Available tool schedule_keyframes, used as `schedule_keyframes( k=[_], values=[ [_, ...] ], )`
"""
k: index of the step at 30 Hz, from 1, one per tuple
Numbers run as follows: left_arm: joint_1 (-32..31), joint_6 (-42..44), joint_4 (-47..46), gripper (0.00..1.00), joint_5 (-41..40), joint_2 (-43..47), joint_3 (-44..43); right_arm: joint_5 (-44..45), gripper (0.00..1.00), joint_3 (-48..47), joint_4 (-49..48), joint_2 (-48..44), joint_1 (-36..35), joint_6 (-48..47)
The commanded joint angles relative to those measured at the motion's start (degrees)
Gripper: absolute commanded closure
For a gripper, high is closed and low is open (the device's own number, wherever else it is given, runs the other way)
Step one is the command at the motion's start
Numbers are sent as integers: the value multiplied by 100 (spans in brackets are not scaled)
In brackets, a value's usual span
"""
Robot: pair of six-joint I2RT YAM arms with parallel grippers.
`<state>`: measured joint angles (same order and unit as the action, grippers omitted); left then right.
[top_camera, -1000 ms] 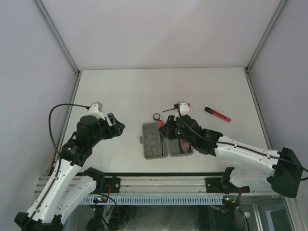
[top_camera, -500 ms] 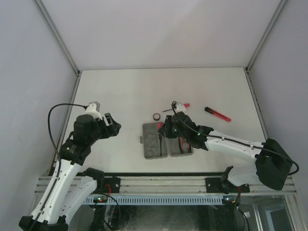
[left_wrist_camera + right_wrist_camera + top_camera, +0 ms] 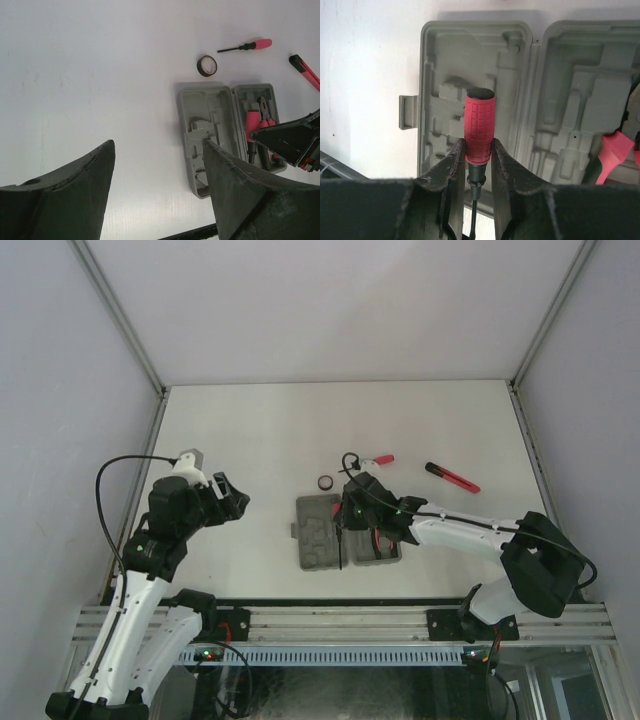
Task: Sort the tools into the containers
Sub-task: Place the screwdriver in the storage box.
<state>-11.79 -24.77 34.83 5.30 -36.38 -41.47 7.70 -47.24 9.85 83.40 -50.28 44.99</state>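
The grey case (image 3: 318,533) lies open in two halves near the table's front. My right gripper (image 3: 344,513) hangs over its hinge, shut on a red-handled screwdriver (image 3: 480,126) whose black shaft (image 3: 340,550) points toward the near edge. Red-handled pliers (image 3: 259,121) lie in the right half. A black ring (image 3: 326,482), a small red screwdriver (image 3: 374,461) and a slim red-black stick tool (image 3: 452,477) lie on the table behind the case. My left gripper (image 3: 228,503) is open and holds nothing, well left of the case (image 3: 210,132).
The white table (image 3: 250,430) is walled at the back and sides. An aluminium rail (image 3: 330,622) runs along the near edge by the arm bases. A black cable (image 3: 110,480) loops off the left wrist.
My right arm has come down and turned, bringing the held screwdriver over the case's hinge with its shaft toward the near edge. The left arm has drifted slightly left.
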Motion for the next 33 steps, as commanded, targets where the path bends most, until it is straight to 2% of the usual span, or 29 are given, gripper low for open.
schedule_keyframes(
  k=[1, 11, 24, 33],
  values=[
    [77, 132, -231, 26, 163, 13, -260, 302, 100, -303, 123, -124, 124, -166],
    [79, 118, -256, 26, 186, -1, -247, 615, 99, -300, 641, -291, 493, -519],
    [87, 104, -268, 26, 198, -53, -239, -37, 99, -390, 406, 133, 904, -1163],
    [85, 102, -266, 27, 192, -57, -236, -339, 99, -543, 225, 515, 1018, -1215]
  ],
)
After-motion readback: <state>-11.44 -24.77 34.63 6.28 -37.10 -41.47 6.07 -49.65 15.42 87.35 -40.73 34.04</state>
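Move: The screwdriver is already in the right hand, just past the hinge over the open box's left half. The right half, where it is going, has its middle about 7 cm right, 3 cm back and 5 cm below. The pliers lie in that half, some 9 cm right and 3 cm back; the left half's middle is about 5 cm left and 4 cm back; the tape roll is 4 cm left and 8 cm ahead. From the left hand, the right half's middle lies roughly 29 cm right, 5 cm back and 16 cm below. The screwdriver, still pinched by its red handle with the shaft pointing back towards the base, is carried by the right hand about 5 cm to the right and 3 to 4 cm forward, across the hinge towards the box's right half. The hand rolls some 10 degrees, its left side dipping, then sinks about 2 cm over that half with the fingers kept shut. ##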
